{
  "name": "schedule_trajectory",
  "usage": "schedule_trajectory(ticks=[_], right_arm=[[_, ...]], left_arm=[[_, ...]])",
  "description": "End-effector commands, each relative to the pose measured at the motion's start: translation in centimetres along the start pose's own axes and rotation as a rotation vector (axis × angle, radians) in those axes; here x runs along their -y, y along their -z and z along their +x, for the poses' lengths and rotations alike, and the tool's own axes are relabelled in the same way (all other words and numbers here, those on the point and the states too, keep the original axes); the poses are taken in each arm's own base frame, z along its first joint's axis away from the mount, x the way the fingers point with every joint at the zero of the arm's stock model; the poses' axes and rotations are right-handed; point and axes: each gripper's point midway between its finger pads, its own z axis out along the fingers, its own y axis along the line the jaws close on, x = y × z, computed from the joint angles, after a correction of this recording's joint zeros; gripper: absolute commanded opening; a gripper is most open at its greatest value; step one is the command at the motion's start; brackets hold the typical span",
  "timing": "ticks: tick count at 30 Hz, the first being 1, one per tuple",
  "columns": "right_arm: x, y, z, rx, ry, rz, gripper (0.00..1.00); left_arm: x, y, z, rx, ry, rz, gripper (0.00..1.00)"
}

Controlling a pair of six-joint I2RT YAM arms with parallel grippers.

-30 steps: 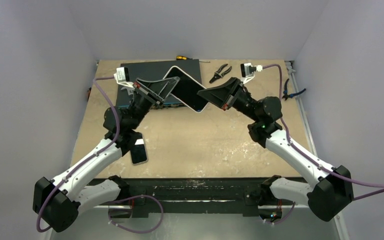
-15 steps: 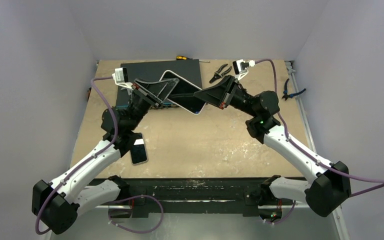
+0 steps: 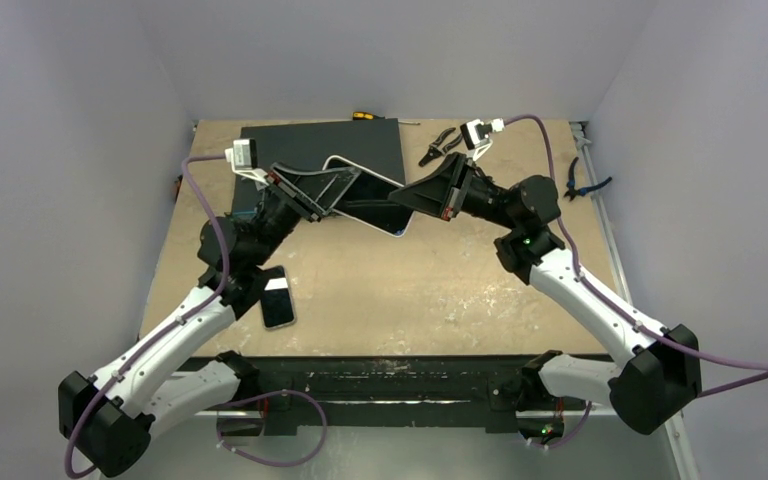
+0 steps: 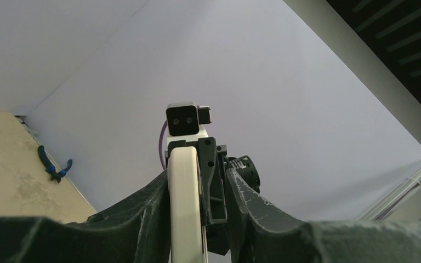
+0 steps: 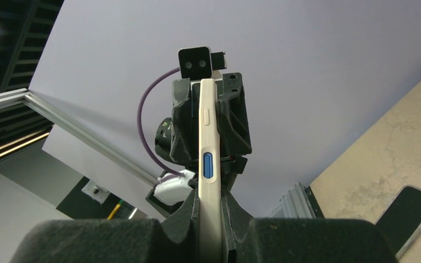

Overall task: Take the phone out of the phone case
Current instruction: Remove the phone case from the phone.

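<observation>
A white phone case [image 3: 370, 205] with a dark face hangs in the air over the back of the table, between both grippers. Whether a phone sits in it I cannot tell. My right gripper [image 3: 412, 197] is shut on its right end; in the right wrist view both pads press the case's edge [image 5: 208, 131], which has a blue button. My left gripper [image 3: 345, 190] surrounds the left end with its jaws parted. There the case [image 4: 185, 208] leans on one finger [image 4: 148, 213], with a gap to the other. A bare phone [image 3: 278, 300] lies flat beside my left forearm.
A large black mat [image 3: 300, 140] lies at the back, with a dark box [image 3: 248, 207] under my left wrist. Black pliers [image 3: 440, 145] and a screwdriver [image 3: 365, 115] lie near the back wall. Blue-handled pliers [image 3: 585, 185] sit at the right edge.
My left jaws have opened off the case. The right gripper has turned a little and the case has tipped flatter and lower.
</observation>
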Motion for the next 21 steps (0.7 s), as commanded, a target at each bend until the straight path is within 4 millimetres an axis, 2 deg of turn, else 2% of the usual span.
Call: schedule_trajectory(ticks=[1,4,9,13,17,19,20,21], right_arm=[[-3.73,0.21,-1.60,0.032,0.087,-0.074,0.00],[-3.74,0.29,-1.75,0.033,0.091,-0.073,0.00],[-3.91,0.54,-2.06,0.048,0.092,-0.085,0.00],[-4.06,0.63,-2.21,0.054,0.093,-0.097,0.00],[-3.99,0.56,-2.25,0.054,0.091,-0.097,0.00],[-3.95,0.57,-2.23,0.053,0.089,-0.096,0.00],[-4.01,0.60,-2.16,0.052,0.093,-0.098,0.00],[-4.11,0.64,-2.10,0.049,0.103,-0.101,0.00]], left_arm=[[3.08,0.45,-0.89,0.011,-0.053,0.078,0.37],[3.21,0.52,-0.97,0.009,-0.064,0.073,0.37],[2.97,0.72,-0.86,0.006,-0.067,0.065,0.31],[2.92,0.81,-0.76,0.005,-0.064,0.065,0.22],[2.84,0.79,-0.59,-0.002,-0.060,0.069,0.20],[2.91,0.75,-0.56,-0.003,-0.060,0.076,0.11],[2.92,0.74,-0.58,-0.001,-0.060,0.076,0.03],[2.89,0.70,-0.70,0.004,-0.058,0.074,0.00]])
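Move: The cased phone hangs in the air between the hands, held by its right end. Its middle is some 4 cm right of the left hand and 1 cm back, about level; from the right hand it is roughly 6 cm left, 1 cm ahead and slightly above. Of the left hand, the spare phone lies about 16 cm left, 11 cm back, and the flat dark box 7 cm left, 27 cm ahead, both around 42 cm below. The left fingers, standing open around the left end of the cased phone, open a touch more and then close to pinch it between their pads, while that hand settles only about 0.5 cm down and back. The right hand keeps its grip on the other end and eases not quite 1 cm to the right. ##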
